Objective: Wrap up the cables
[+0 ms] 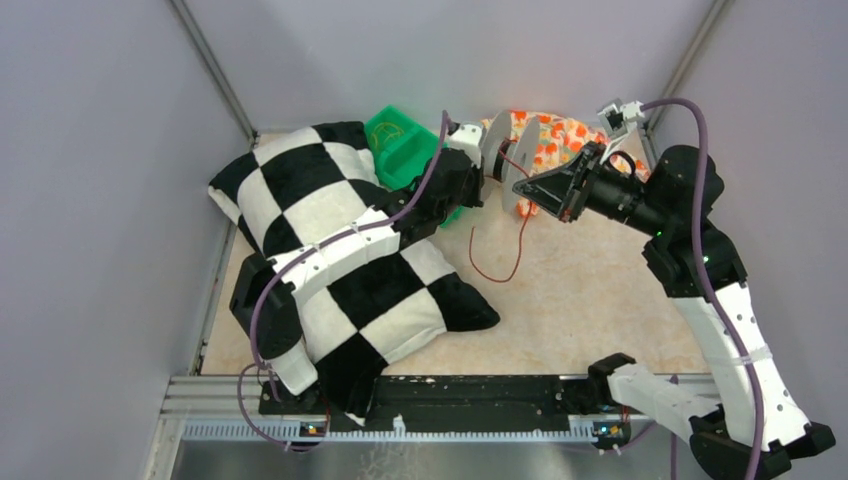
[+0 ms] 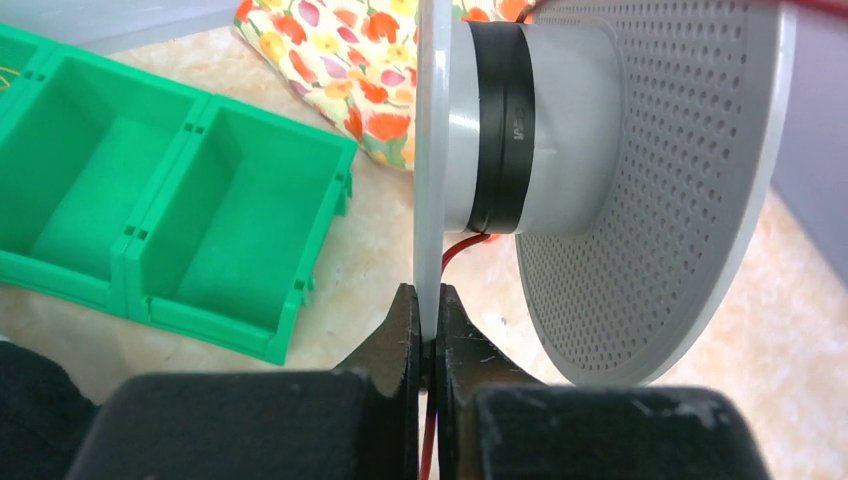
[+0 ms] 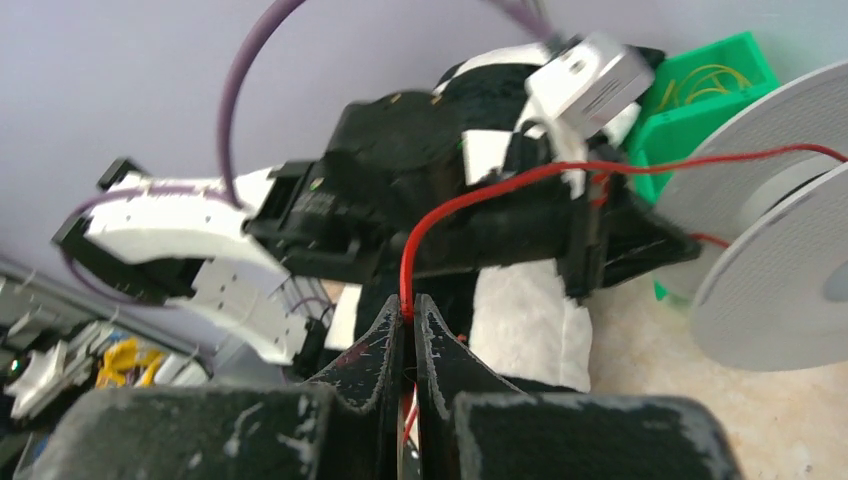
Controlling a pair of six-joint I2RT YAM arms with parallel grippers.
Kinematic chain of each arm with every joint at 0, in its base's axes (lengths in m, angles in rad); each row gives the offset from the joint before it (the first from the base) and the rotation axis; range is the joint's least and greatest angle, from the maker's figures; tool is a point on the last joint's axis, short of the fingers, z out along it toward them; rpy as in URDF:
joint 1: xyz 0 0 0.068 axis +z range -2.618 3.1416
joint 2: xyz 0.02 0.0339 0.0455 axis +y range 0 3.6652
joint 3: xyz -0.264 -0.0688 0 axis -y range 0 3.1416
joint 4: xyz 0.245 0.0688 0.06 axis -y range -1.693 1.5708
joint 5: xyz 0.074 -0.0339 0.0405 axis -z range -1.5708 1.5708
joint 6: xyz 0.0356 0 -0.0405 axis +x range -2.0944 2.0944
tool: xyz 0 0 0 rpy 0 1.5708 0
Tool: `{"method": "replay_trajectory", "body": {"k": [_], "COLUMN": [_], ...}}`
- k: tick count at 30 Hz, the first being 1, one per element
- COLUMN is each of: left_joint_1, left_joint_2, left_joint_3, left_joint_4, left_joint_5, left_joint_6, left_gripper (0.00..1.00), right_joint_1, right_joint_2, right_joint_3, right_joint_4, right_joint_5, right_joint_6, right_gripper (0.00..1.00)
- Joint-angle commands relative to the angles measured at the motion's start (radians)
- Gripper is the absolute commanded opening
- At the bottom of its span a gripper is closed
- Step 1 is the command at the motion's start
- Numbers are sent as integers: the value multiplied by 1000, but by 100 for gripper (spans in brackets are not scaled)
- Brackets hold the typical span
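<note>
The cable [image 1: 499, 270] is a thin red wire that hangs in a loose loop onto the table. It runs up to a grey spool [image 1: 508, 165]. My left gripper [image 2: 430, 302] is shut on the thin edge of the spool's near flange [image 2: 431, 150]. The perforated far flange [image 2: 650, 200] stands to the right, and the cable [image 2: 462, 248] comes off the hub. My right gripper [image 3: 408, 306] is shut on the cable [image 3: 470, 198], which arcs from its tips across to the spool [image 3: 770, 260]. From above, the right gripper [image 1: 518, 187] sits just right of the spool and the left gripper [image 1: 486, 172] just left of it.
A black-and-white checkered cloth [image 1: 340, 260] lies under the left arm. A green compartment bin [image 1: 400, 145] sits behind it. A floral cloth [image 1: 550, 135] lies at the back. Grey walls close in on three sides.
</note>
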Motion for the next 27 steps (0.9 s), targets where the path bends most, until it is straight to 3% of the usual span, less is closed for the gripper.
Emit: {"method": "replay_trajectory", "body": {"k": [1, 8, 18, 23, 27], "left_joint_1": [38, 120, 130, 134, 148], "left_joint_2": [35, 107, 137, 130, 70], "left_joint_3": [99, 153, 185, 216, 206], "left_joint_4": [116, 130, 135, 104, 118], "left_joint_5": [-16, 112, 109, 215, 273], "left_joint_6": [-114, -242, -225, -241, -271], "left_gripper": [0, 0, 0, 0, 0], "right_joint_1": [10, 11, 32, 32, 32], "right_joint_2": [-43, -60, -38, -41, -33], "right_joint_3": [-13, -30, -64, -170, -289], "right_joint_4": [-16, -102, -78, -80, -123], "right_joint_5": [-167, -187, -230, -197, -50], "right_joint_6": [-63, -102, -85, -117, -183], "right_gripper": [0, 0, 0, 0, 0]}}
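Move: The left hand already grips the grey reel's rim, the reel's middle about 7 cm ahead, 6 cm right and 4 cm above. From it, the green bin lies some 18 cm ahead, 9 cm left, and the flowered cloth about 28 cm ahead, 20 cm right, both roughly 24 cm below. The right hand already holds the red cable, with the reel about 14 cm ahead, no real sideways offset, 11 cm below. Right hand, keeping its cable pinch, draws down 9 cm and slightly back; left carries the reel forward 5 cm. ##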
